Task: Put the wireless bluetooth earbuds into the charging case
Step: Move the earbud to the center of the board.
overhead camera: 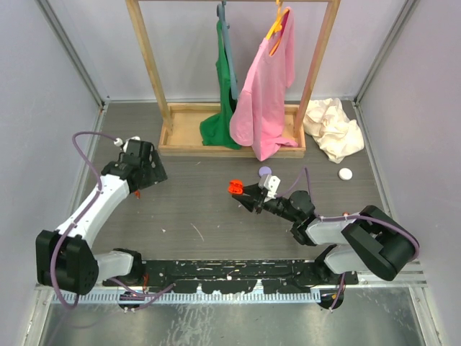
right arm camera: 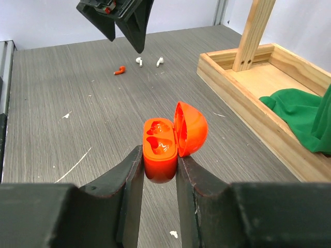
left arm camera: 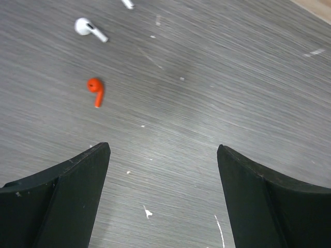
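Observation:
My right gripper (right arm camera: 160, 155) is shut on the orange charging case (right arm camera: 161, 150), gripping its lower body from both sides. The case's lid (right arm camera: 191, 128) stands open toward the back and both sockets look empty. The top view shows the case (overhead camera: 235, 187) held above mid-table by the right gripper (overhead camera: 243, 192). An orange earbud (left arm camera: 95, 90) and two white earbuds (left arm camera: 89, 28) (left arm camera: 128, 3) lie on the table ahead of my left gripper (left arm camera: 163, 150), which is open with nothing between its jaws. In the right wrist view the orange earbud (right arm camera: 120, 71) and the white earbuds (right arm camera: 138, 62) (right arm camera: 160, 61) lie below the left gripper (right arm camera: 124, 26).
A wooden clothes rack (overhead camera: 230, 140) with a green garment (overhead camera: 225, 86) and a pink shirt (overhead camera: 266, 94) stands at the back. A cream cloth (overhead camera: 333, 130), a white cap (overhead camera: 346, 174) and a purple disc (overhead camera: 265, 171) lie nearby. The rack's wooden base (right arm camera: 248, 77) is behind the case.

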Robot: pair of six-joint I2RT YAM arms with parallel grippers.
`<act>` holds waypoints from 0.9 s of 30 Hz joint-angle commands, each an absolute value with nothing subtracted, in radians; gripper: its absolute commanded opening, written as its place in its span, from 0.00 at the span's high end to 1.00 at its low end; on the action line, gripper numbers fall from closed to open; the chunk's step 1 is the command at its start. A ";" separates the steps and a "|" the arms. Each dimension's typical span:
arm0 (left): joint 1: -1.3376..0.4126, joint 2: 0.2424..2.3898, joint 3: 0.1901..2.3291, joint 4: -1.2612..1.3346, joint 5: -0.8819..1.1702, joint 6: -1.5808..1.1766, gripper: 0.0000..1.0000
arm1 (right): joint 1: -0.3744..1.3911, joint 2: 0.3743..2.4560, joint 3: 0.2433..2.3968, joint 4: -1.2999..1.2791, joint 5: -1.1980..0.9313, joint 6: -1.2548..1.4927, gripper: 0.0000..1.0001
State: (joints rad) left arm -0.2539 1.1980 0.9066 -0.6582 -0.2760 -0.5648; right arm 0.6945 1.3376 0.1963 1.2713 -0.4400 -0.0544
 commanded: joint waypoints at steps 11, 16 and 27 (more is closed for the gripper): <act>-0.048 1.523 1.155 -0.858 -0.247 -0.457 0.19 | 0.701 1.350 0.197 1.373 -0.412 -0.083 0.86; 0.020 1.575 1.148 -0.830 -0.199 -0.445 0.26 | 0.703 1.351 0.202 1.359 -0.414 -0.086 0.86; 0.123 1.688 1.161 -0.780 -0.105 -0.447 0.46 | 0.708 1.362 0.209 1.351 -0.421 -0.090 0.86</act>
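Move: The red earbud lies about 8 cm to my left hand's left, some 2 cm ahead and 11 cm below. Beyond it lie two white earbuds, one roughly 6 cm ahead and 10 cm left of this hand, the other about 10 cm ahead and 7 cm left. From my right hand, still holding the open red case, the red earbud is some 30 cm to the left, 8 cm ahead and 14 cm lower. I sweep my empty left hand left and down together, about 8 cm each way, to bring it over the red earbud. As it sinks, I tip the fingers some 25 degrees steeper, almost straight down, turn them slightly counter-clockwise and narrow them from wide open to a bit over half. They don't touch the earbud yet; my right hand keeps the case where it is. ##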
